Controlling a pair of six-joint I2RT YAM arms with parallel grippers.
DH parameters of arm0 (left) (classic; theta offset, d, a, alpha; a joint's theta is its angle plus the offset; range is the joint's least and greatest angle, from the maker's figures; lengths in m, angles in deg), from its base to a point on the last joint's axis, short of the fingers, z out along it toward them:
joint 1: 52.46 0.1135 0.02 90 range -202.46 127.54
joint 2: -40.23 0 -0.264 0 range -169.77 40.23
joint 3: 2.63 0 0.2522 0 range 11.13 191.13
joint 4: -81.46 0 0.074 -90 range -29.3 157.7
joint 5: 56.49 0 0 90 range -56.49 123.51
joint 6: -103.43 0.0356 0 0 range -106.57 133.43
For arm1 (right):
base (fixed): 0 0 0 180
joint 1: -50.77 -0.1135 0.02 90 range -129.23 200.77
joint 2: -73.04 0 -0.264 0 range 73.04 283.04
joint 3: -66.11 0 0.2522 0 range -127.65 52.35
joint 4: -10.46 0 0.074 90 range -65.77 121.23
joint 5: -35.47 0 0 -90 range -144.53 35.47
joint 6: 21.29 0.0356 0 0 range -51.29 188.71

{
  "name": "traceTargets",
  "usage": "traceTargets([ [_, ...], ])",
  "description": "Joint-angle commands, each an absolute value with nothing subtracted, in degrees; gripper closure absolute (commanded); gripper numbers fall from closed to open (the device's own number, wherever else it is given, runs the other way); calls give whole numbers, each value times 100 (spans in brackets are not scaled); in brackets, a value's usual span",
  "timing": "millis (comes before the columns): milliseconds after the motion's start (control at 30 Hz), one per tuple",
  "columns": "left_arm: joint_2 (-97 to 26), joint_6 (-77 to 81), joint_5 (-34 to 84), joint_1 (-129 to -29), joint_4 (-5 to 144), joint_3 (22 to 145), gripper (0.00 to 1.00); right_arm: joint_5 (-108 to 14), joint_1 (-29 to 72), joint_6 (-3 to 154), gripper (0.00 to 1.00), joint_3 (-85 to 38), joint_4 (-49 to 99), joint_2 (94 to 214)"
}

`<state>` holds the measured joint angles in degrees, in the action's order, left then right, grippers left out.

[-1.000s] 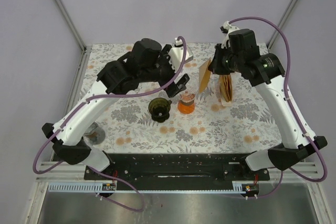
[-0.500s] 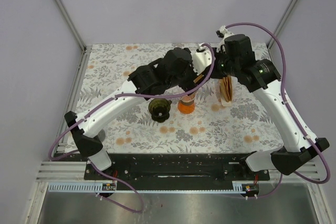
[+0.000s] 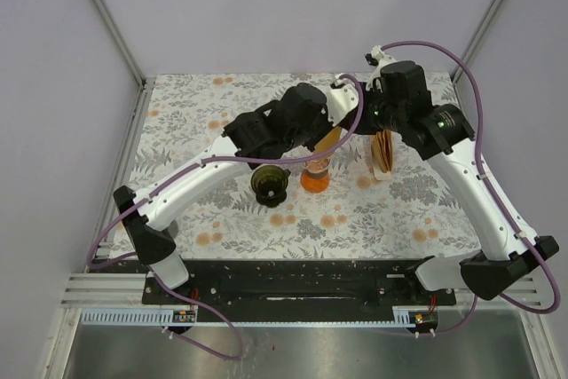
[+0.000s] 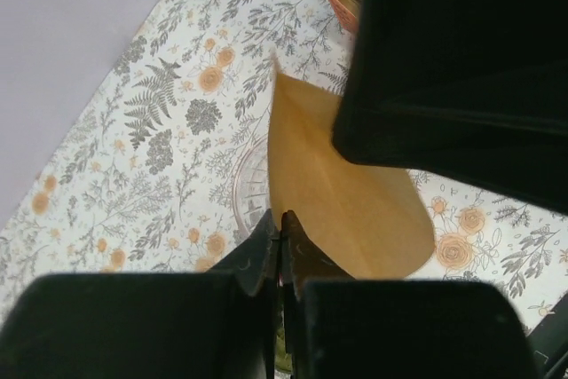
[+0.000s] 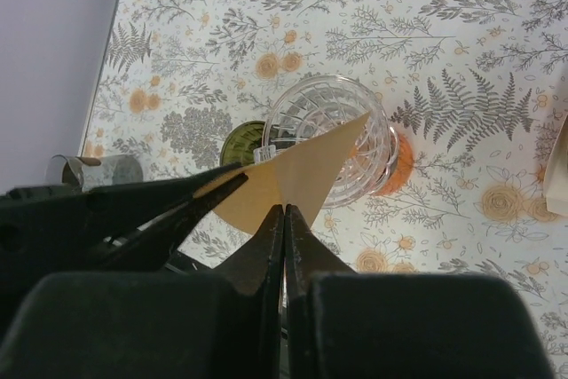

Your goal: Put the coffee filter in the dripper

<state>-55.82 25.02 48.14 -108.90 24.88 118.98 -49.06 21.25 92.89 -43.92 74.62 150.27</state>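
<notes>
A tan paper coffee filter (image 5: 293,179) hangs flat in the air above the dripper (image 5: 355,130), a clear ribbed glass cone on an orange base (image 3: 314,180). My right gripper (image 5: 284,210) is shut on the filter's edge. My left gripper (image 4: 280,224) is shut on another edge of the same filter (image 4: 346,193), and its black fingers (image 5: 177,201) enter the right wrist view from the left. In the top view both grippers meet over the dripper, with the filter (image 3: 330,139) between them.
A dark green round cup (image 3: 269,182) stands just left of the dripper. A stack of spare filters (image 3: 383,150) leans upright to its right. A clear glass cup lies near the table's left side. The cloth is floral.
My left arm has swung right to the filter, and its open jaws have closed on the paper. The right gripper has kept hold and barely moved.
</notes>
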Motion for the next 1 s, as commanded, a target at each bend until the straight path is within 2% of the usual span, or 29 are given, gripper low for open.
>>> traceTargets([
  [0,-5232,2117,4407,-10328,2368,11906,100,-5005,2089,8998,100,-4424,7213,14986],
  [133,-5153,2002,3870,-10018,2218,11906,100,-4865,2080,8770,100,-4468,7230,15100],
  [167,-5144,1993,3774,-9975,2165,11915,100,-4812,2080,8708,96,-4477,7221,15135],
  [267,-5179,1914,3553,-9886,2034,11915,100,-4400,2080,8497,69,-4398,7081,15179],
  [467,-5346,1581,3238,-9746,1849,11967,100,-4425,2080,8443,51,-4029,6677,14977],
  [533,-5390,1379,3289,-9719,1848,11994,100,-4320,2071,8636,48,-3941,6519,14934],
  [600,-5407,1011,3281,-9649,1849,12055,100,-4354,1993,8882,39,-3827,6370,14837],
  [833,-5232,-212,3183,-9315,2200,11836,98,-6022,921,9086,37,-3317,5745,14467],
  [933,-5223,-450,3333,-9324,2226,11774,96,-6533,464,9059,25,-3334,5640,14555],
  [967,-5232,-494,3325,-9324,2226,11757,96,-6682,324,9007,25,-3334,5570,14581],
])
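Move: Both hands still pinch the coffee filter between them. The dripper, on its carafe, lies about 7 cm ahead of the left hand, 2 cm to its right and 16 cm below; from the right hand it is some 7 cm ahead, 6 cm left and 18 cm below. The green cup stands about 5 cm ahead and 11 cm left of the left hand, the coffee bag roughly 9 cm ahead and 20 cm right, both some 26 cm down. Leftward about 6 cm and then some forward, the left hand keeps its pinch on the filter's edge, tipping its fingers down some 20 degrees and swinging counter-clockwise. The right hand opens and lets go of the filter while sinking a little, then slides left and back after the filter, fingers wide. ##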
